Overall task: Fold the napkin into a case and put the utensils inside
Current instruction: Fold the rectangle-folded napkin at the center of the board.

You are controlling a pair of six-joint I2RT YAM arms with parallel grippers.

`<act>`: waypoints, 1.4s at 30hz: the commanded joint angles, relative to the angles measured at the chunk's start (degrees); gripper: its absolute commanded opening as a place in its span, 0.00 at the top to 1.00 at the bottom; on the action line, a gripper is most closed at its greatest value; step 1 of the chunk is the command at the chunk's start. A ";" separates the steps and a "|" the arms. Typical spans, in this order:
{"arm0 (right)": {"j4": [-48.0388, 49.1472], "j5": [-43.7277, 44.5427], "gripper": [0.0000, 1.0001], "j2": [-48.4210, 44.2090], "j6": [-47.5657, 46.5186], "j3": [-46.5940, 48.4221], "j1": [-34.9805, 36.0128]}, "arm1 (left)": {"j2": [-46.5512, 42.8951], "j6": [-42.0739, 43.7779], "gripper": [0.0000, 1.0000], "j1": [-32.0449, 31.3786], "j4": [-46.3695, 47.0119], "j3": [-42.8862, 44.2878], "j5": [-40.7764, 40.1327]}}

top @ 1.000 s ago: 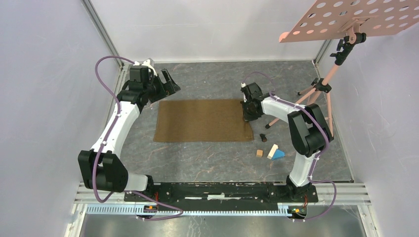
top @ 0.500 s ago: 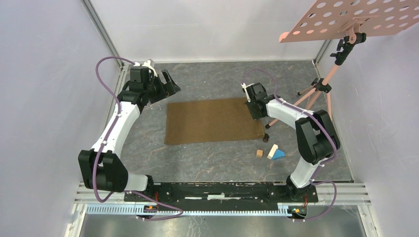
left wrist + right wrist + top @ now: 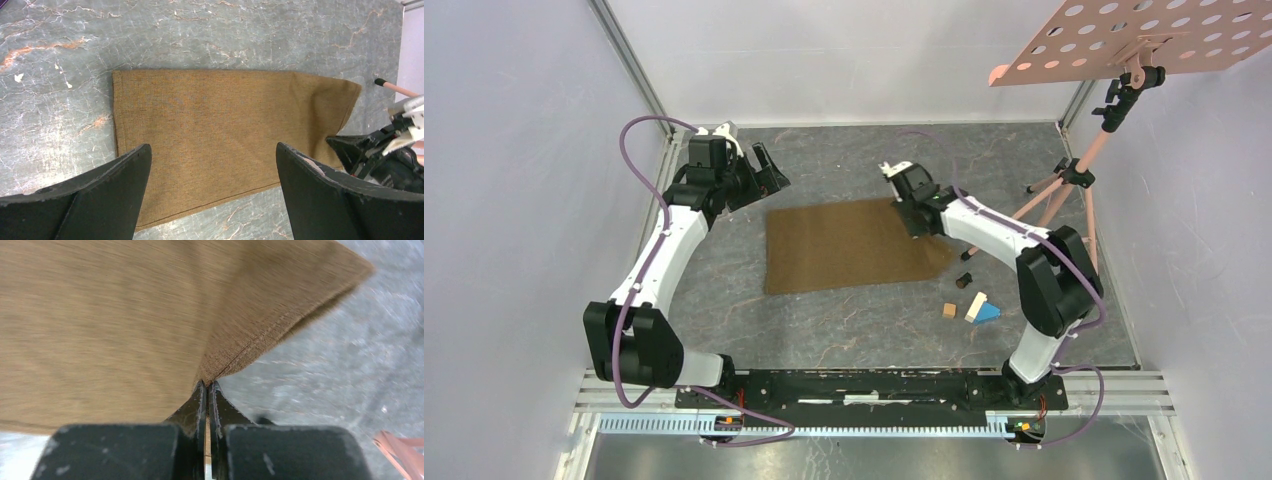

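Note:
The brown napkin [image 3: 849, 248] lies spread on the grey marbled table, the middle of its right edge lifted. My right gripper [image 3: 913, 217] is shut on the cloth's edge at that spot. In the right wrist view the closed fingertips [image 3: 206, 384] pinch a fold of the napkin [image 3: 115, 315], which fans away from them. My left gripper [image 3: 764, 170] hovers open over the napkin's far left corner, holding nothing. In the left wrist view its gripper [image 3: 212, 147] frames the napkin [image 3: 220, 130], with the right gripper [image 3: 372, 152] at the cloth's right end. The utensils are out of view.
Small wooden blocks [image 3: 975, 305] and a blue block [image 3: 989, 313] lie right of the napkin's near corner, with small dark pieces [image 3: 965, 281] beside them. A pink tripod stand [image 3: 1074, 180] with a perforated plate [image 3: 1144, 40] occupies the far right corner. White walls enclose the table.
The right gripper, shut on the cloth, dragged the napkin to the right, then swung back and left with the edge, lifting it. The left arm stayed still.

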 commanded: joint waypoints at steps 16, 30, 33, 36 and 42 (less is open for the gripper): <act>20.72 -31.95 1.00 16.29 28.68 16.99 17.39 | -6.14 0.84 0.00 3.40 0.25 -0.19 -8.51; 23.04 -33.21 1.00 24.02 35.95 24.12 18.43 | -5.85 0.00 0.00 4.50 0.91 -0.46 -6.19; 22.79 -33.12 1.00 25.50 36.59 25.65 18.52 | -5.87 -0.08 0.00 4.52 0.95 -0.44 -5.92; 23.02 -33.10 1.00 26.39 37.02 26.37 18.52 | -5.83 -0.08 0.00 4.61 0.95 -0.46 -5.84; 23.21 -32.75 1.00 27.90 37.84 27.45 18.54 | -5.97 -0.17 0.00 4.67 0.96 -0.55 -5.67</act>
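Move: My right hand pinches the napkin's right end about 6 cm above the table. The napkin's left end lies some 38 cm to its left and 3 cm back. Behind the hand lie the black clip, about 11 cm back and 8 cm right, and the wooden block, 18 cm back and 5 cm right. From my raised left hand, that left end is roughly 6 cm left, 3 cm back and 20 cm below. Keeping the right end pinched, I sweep my right hand about 32 cm left over the napkin towards its left end, drifting slightly back. I stay low, with a small rise early on, and roll the wrist some 50 degrees so the fingers swing to point left, slowing to a stop. My open left hand clears away left and a little up. ##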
